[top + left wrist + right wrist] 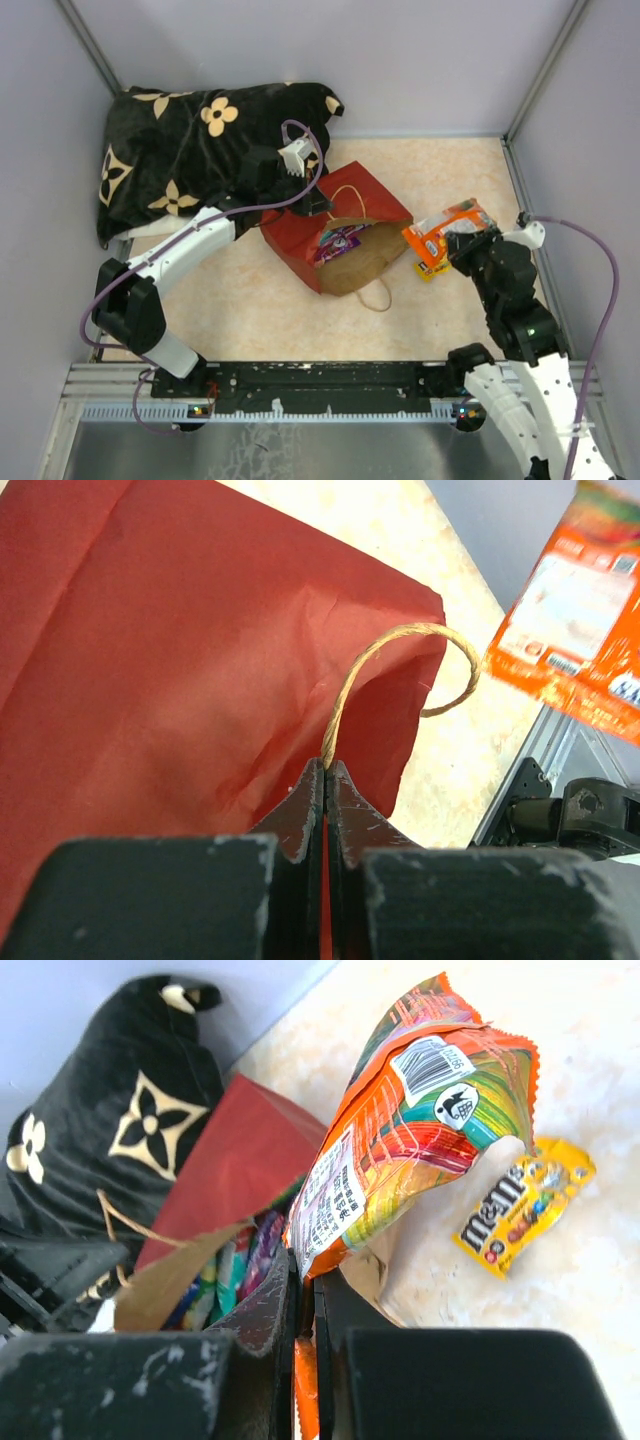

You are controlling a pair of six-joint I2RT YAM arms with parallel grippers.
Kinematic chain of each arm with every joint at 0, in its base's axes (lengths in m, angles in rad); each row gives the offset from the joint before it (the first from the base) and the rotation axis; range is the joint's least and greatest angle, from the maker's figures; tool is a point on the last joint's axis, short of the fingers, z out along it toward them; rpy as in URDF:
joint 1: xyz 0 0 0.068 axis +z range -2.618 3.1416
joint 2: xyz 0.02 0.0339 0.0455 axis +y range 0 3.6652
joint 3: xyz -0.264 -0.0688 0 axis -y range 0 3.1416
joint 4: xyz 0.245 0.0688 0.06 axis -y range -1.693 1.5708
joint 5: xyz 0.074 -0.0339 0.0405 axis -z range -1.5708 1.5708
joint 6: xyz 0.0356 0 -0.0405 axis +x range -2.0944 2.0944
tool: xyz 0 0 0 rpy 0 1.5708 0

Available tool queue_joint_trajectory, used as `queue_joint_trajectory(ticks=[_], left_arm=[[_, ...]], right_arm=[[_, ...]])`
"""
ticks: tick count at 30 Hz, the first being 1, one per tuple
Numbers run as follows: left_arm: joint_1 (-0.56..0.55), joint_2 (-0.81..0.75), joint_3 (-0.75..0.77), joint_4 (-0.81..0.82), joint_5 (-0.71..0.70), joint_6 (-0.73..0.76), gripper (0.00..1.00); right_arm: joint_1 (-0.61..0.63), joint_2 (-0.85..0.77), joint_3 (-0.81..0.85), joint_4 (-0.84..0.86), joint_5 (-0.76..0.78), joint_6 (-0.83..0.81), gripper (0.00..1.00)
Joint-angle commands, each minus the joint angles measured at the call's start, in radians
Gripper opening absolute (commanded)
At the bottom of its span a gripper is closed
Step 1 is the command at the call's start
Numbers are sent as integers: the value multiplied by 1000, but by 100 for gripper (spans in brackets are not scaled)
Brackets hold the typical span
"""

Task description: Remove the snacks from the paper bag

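The red paper bag lies on its side mid-table, its brown mouth toward the right arm, with purple and teal snacks showing inside. My left gripper is shut on the bag's twine handle, holding it above the red side. My right gripper is shut on an orange snack packet, held to the right of the bag's mouth. The same orange packet shows in the top view. A yellow M&M's pack lies on the table beneath it.
A black flower-patterned pillow fills the back left corner behind the bag. The second twine handle lies loose on the table by the bag's mouth. Pale walls and metal posts close in the table on three sides.
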Motion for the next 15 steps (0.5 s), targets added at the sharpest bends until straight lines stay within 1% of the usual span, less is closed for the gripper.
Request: queue_joint_trajectory(ticks=[1,3,4,6,7,9,10,11,14,15], left_arm=[[3,-6,25,14,11,4,0],[2,-11,25,13,14,3,0],[2,-14,27,14,15,2,0],[0,-18,27,13,18,1,0],[0,-19,26,14,20,0,0],[-1,-21,25,16,22,-2,0],[-1,-21,24,15,24,-3,0],[-2,-21,25,16,26,-4,0],[-3,-19,25,18,36,-10,0],[-4,-18,26,18,39,-12,0]], right_arm=[[-39,110,142,136,56,-106,0],[-94,178,187,187,22,-125,0],[-137,211,212,216,-20,-129,0],[-254,281,234,287,-143,-116,0],[-323,324,241,326,-231,-96,0],[-460,426,243,432,-396,-24,0],[-509,476,245,491,-454,13,0],[-558,535,247,552,-485,49,0],[-597,720,254,745,-509,129,0],[-604,762,267,785,-507,141,0]])
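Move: The right hand, with the orange snack packet in its fingers, is bound for the clear table at the far right, roughly 20 cm ahead, 12 cm to its right and 26 cm below. The yellow M&M packet lies almost under it, about 4 cm ahead, 3 cm right, 25 cm down; the paper bag's mouth is some 16 cm left, 5 cm ahead, 19 cm down. From the left hand that clear spot lies about 12 cm ahead, 41 cm right, 23 cm down. Forward and to the right, speeding up, the right hand carries the still-pinched orange packet away from the paper bag and out past the M&M packet, about 15 cm forward and 10 cm right. It rises some 5 cm early on, levels, then just starts to dip, swinging about 10 degrees clockwise with the fingers kept shut. The left hand keeps its pinch on the bag's handle. ##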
